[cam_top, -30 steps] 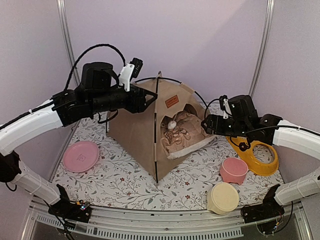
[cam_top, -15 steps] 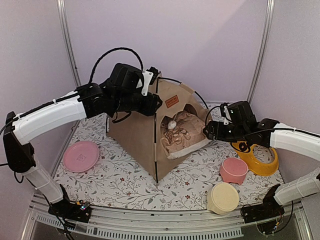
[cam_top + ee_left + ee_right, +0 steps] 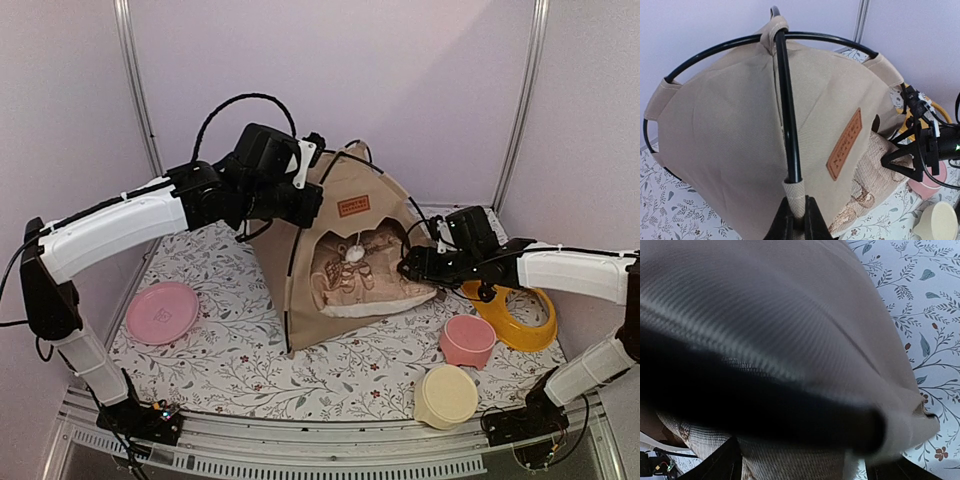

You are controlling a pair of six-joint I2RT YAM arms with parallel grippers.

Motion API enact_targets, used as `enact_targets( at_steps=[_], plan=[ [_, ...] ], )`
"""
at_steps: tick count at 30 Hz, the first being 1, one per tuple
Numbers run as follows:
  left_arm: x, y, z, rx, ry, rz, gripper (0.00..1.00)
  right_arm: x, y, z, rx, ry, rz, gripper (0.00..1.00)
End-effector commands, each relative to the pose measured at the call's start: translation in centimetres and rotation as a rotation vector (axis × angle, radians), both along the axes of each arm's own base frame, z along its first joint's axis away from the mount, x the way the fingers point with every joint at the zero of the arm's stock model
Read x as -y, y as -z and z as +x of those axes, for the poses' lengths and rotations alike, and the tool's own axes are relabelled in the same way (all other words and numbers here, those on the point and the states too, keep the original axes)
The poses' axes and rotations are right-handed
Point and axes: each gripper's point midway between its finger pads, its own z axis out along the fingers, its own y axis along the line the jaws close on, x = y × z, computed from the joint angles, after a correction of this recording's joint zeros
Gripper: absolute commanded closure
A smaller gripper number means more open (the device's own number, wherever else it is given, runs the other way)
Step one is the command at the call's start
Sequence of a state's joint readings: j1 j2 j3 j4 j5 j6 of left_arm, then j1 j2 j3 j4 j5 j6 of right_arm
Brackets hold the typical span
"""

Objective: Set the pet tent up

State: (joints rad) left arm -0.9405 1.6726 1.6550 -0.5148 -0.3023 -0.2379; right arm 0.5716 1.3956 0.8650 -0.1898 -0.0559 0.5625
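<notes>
The pet tent stands on the floral mat, tan fabric over thin black poles, its brown label facing up and right. A white pom-pom hangs in the doorway over a bear-print cushion. My left gripper is shut on the fabric sleeve at the end of a black pole, on the tent's upper left side. At the tent's right lower corner my right gripper stands open. In the right wrist view its fingers sit wide apart with blurred tan fabric and a pole close between and above them.
A pink plate lies on the mat at the left. A pink bowl, a cream bowl and a yellow ring-shaped dish sit at the right, close under my right arm. Grey walls close the back and sides.
My left gripper has reached onto the tent and shut on the pole sleeve. The tent has turned and shifted right, its doorway now facing forward. My right gripper edged left against the tent's corner.
</notes>
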Motion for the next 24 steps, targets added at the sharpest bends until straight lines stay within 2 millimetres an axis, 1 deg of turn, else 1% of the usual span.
enact_targets(
  at_steps=[1,4,6,7,10,12,13,15,17,18,19,20,21,23,24],
  plan=[
    [1.3,1.5,-1.2,-0.023,0.094,0.06,1.0,-2.5,-0.8,0.7,-0.01,-0.057,0.098,0.19],
    [1.4,1.5,-1.3,-0.033,0.094,0.049,1.0,-3.9,-1.5,0.6,0.001,-0.071,0.142,0.23],
    [1.6,1.5,-1.5,-0.044,0.1,0.032,1.0,-4.7,-2.5,0.3,0.031,-0.073,0.154,0.3],
    [1.7,1.6,-1.5,-0.051,0.103,0.023,1.0,-5.1,-2.9,0.3,0.049,-0.074,0.163,0.36],
    [2.0,1.9,-1.8,-0.07,0.115,0.004,1.0,-6.1,-4.0,0.2,0.094,-0.065,0.169,0.66],
    [2.1,2.1,-2.0,-0.083,0.119,-0.003,1.0,-7.0,-5.2,0.1,0.138,-0.065,0.168,0.85],
    [2.1,2.2,-2.1,-0.087,0.121,-0.007,1.0,-7.5,-6.0,0.0,0.172,-0.068,0.165,0.92],
    [2.1,2.0,-2.4,-0.093,0.127,-0.023,1.0,-8.9,-7.8,-0.4,0.263,-0.081,0.16,0.98],
    [2.0,1.5,-2.6,-0.091,0.133,-0.049,1.0,-11.1,-9.3,-1.4,0.377,-0.126,0.116,1.0],
    [2.0,1.2,-2.8,-0.092,0.138,-0.06,1.0,-11.8,-9.5,-1.5,0.428,-0.137,0.072,1.0],
    [2.1,0.9,-3.0,-0.093,0.145,-0.073,1.0,-12.3,-9.4,-1.3,0.475,-0.148,0.012,1.0],
    [2.2,0.6,-3.1,-0.095,0.153,-0.082,1.0,-12.4,-8.8,-0.7,0.491,-0.138,-0.041,1.0],
    [2.2,0.3,-3.3,-0.097,0.161,-0.092,1.0,-12.1,-7.9,0.2,0.495,-0.115,-0.107,1.0],
    [2.2,-0.6,-3.7,-0.094,0.176,-0.116,1.0,-10.7,-5.1,2.3,0.444,-0.047,-0.222,1.0],
    [2.1,-1.1,-3.8,-0.091,0.18,-0.127,1.0,-9.6,-3.6,3.4,0.405,-0.009,-0.273,1.0]
  ],
)
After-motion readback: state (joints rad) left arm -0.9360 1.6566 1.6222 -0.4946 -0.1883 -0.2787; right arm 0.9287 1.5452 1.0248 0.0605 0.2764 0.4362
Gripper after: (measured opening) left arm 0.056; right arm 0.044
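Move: The cushion's middle lies about 8 cm to the right hand's left, roughly 2 cm ahead and 4 cm below; the spread fingers are at its right-hand part. The white ball hangs some 11 cm left, 2 cm ahead, at about hand height. The pink bowl sits 12 cm right, 10 cm back and 10 cm below. From the left hand, already gripping the tent pole, the cushion is about 14 cm right, 2 cm ahead and 21 cm below. The right fingers shut on the cushion's right part, dragging it about 12 cm left, rising 6 cm; left keeps gripping. ##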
